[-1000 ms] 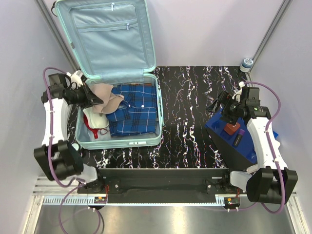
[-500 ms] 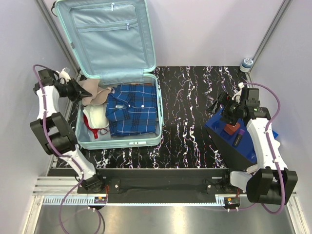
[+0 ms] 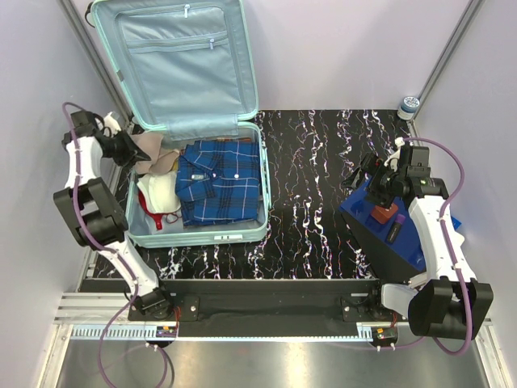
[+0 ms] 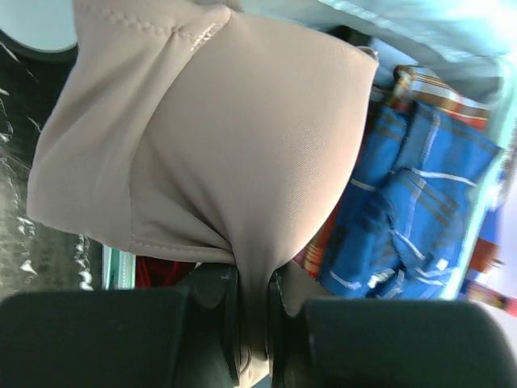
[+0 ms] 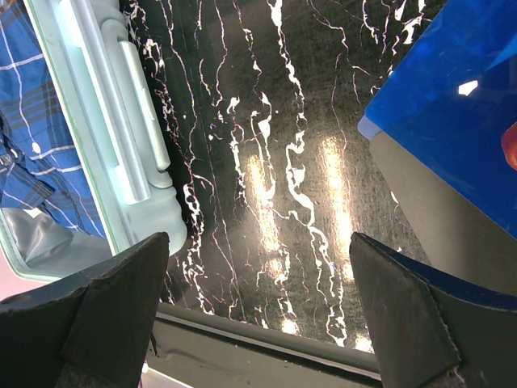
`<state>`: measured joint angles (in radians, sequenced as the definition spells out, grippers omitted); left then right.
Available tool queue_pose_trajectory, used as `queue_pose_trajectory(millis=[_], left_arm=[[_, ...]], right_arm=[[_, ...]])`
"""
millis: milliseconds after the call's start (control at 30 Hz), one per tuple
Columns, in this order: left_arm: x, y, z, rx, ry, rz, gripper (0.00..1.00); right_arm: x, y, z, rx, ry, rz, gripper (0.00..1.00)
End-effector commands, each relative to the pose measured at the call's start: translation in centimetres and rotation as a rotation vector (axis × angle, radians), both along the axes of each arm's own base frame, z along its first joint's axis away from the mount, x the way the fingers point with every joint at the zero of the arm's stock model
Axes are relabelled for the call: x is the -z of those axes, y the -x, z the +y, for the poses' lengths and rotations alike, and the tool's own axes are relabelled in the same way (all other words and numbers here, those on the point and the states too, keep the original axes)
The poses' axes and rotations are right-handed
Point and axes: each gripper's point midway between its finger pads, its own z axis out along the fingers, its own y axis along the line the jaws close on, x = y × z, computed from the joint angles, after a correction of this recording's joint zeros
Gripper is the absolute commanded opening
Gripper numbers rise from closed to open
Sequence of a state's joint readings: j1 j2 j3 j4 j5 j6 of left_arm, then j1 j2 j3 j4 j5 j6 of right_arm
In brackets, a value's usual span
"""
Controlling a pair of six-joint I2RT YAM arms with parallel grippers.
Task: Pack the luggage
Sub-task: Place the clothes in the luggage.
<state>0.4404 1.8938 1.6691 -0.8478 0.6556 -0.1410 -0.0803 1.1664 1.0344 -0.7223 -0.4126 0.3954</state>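
Observation:
The luggage (image 3: 202,234), a mint-green suitcase, lies open at the table's left with its lid (image 3: 186,65) propped against the back wall. Inside lie a blue plaid shirt (image 3: 222,182) and a white and red item (image 3: 161,198). My left gripper (image 3: 131,150) sits at the suitcase's back-left rim, shut on a beige garment (image 3: 157,153). In the left wrist view the beige garment (image 4: 226,129) bulges out from my left gripper (image 4: 254,323), pinched between the jaws. My right gripper (image 3: 361,174) stands open over the table, holding nothing, as does my right gripper (image 5: 258,315) in its own view.
A flat blue box (image 3: 388,234) lies under the right arm, with a red thing (image 3: 381,214) and a dark thing (image 3: 394,230) on it. A small roll (image 3: 409,105) sits at the back right corner. Bare marbled tabletop (image 3: 315,178) separates suitcase and box.
My left arm has swung back and to the left, drawing the beige garment toward the suitcase's left rim. The right arm has not moved.

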Motion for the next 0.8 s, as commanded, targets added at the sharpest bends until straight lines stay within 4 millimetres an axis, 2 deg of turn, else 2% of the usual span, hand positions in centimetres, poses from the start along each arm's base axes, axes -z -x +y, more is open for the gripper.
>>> queue_pose_trajectory(millis=[0, 33, 233, 400, 467, 500, 567, 600, 700, 733, 767], left_arm=[[0.0, -2.5, -0.8, 0.039, -0.139, -0.026, 0.0], [0.2, -2.9, -1.5, 0.051, -0.134, -0.021, 0.0], [2.0, -3.9, -2.6, 0.064, -0.155, 0.023, 0.0], [4.4, -3.7, -2.4, 0.049, -0.183, 0.096, 0.0], [4.8, -3.4, -2.4, 0.043, -0.186, 0.116, 0.01], [4.6, -3.3, -2.5, 0.043, -0.186, 0.115, 0.08], [4.1, -3.2, -2.4, 0.04, -0.196, 0.111, 0.33], [3.6, -3.1, -2.6, 0.041, -0.206, 0.102, 0.53], [2.8, -2.3, -3.2, 0.052, -0.207, 0.096, 0.71], [2.5, -2.0, -3.4, 0.056, -0.205, 0.093, 0.82], [2.4, -1.8, -3.4, 0.055, -0.209, 0.091, 0.85]], right_arm=[[-0.6, -0.4, 0.2, -0.026, 0.009, -0.044, 1.0], [-0.5, -0.3, 0.2, -0.026, 0.009, -0.042, 1.0], [-0.5, -0.1, 0.1, -0.021, 0.011, -0.045, 1.0], [-0.4, -0.2, 0.2, -0.026, 0.007, -0.042, 1.0], [-0.4, -0.2, 0.2, -0.027, 0.008, -0.042, 1.0], [-0.4, -0.2, 0.2, -0.027, 0.008, -0.041, 1.0], [-0.3, -0.3, 0.2, -0.029, 0.005, -0.038, 1.0], [-0.3, -0.2, 0.2, -0.029, 0.005, -0.036, 1.0], [-0.5, -0.3, 0.2, -0.028, 0.005, -0.044, 1.0], [-0.5, -0.3, 0.3, -0.027, 0.004, -0.041, 1.0], [-0.6, -0.3, 0.3, -0.028, 0.003, -0.043, 1.0]])
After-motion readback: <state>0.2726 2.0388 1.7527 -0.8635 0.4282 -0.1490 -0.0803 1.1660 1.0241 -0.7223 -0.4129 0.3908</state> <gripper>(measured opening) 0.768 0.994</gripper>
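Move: The left hand still pinches the beige garment, part of it hanging over the luggage's left rim. It's bound for the far left corner of the luggage, about 2 cm ahead, 5 cm to the right and 9 cm below. The white cloth lies some 9 cm back, 4 cm right and 10 cm below; the blue plaid shirt's middle is about 7 cm back and 19 cm right. From the idle right hand that corner lies about 55 cm left and 10 cm ahead. With the beige garment pinched, the left hand first swings right and forward, about 4 cm in from the luggage's left rim, then sinks, some 5 cm in all, into the far left corner while the wrist tips roughly 10 degrees. Once it has all but stopped there, the fingers open wide from nearly shut and let go of the garment, the hand staying low over the bundle. ##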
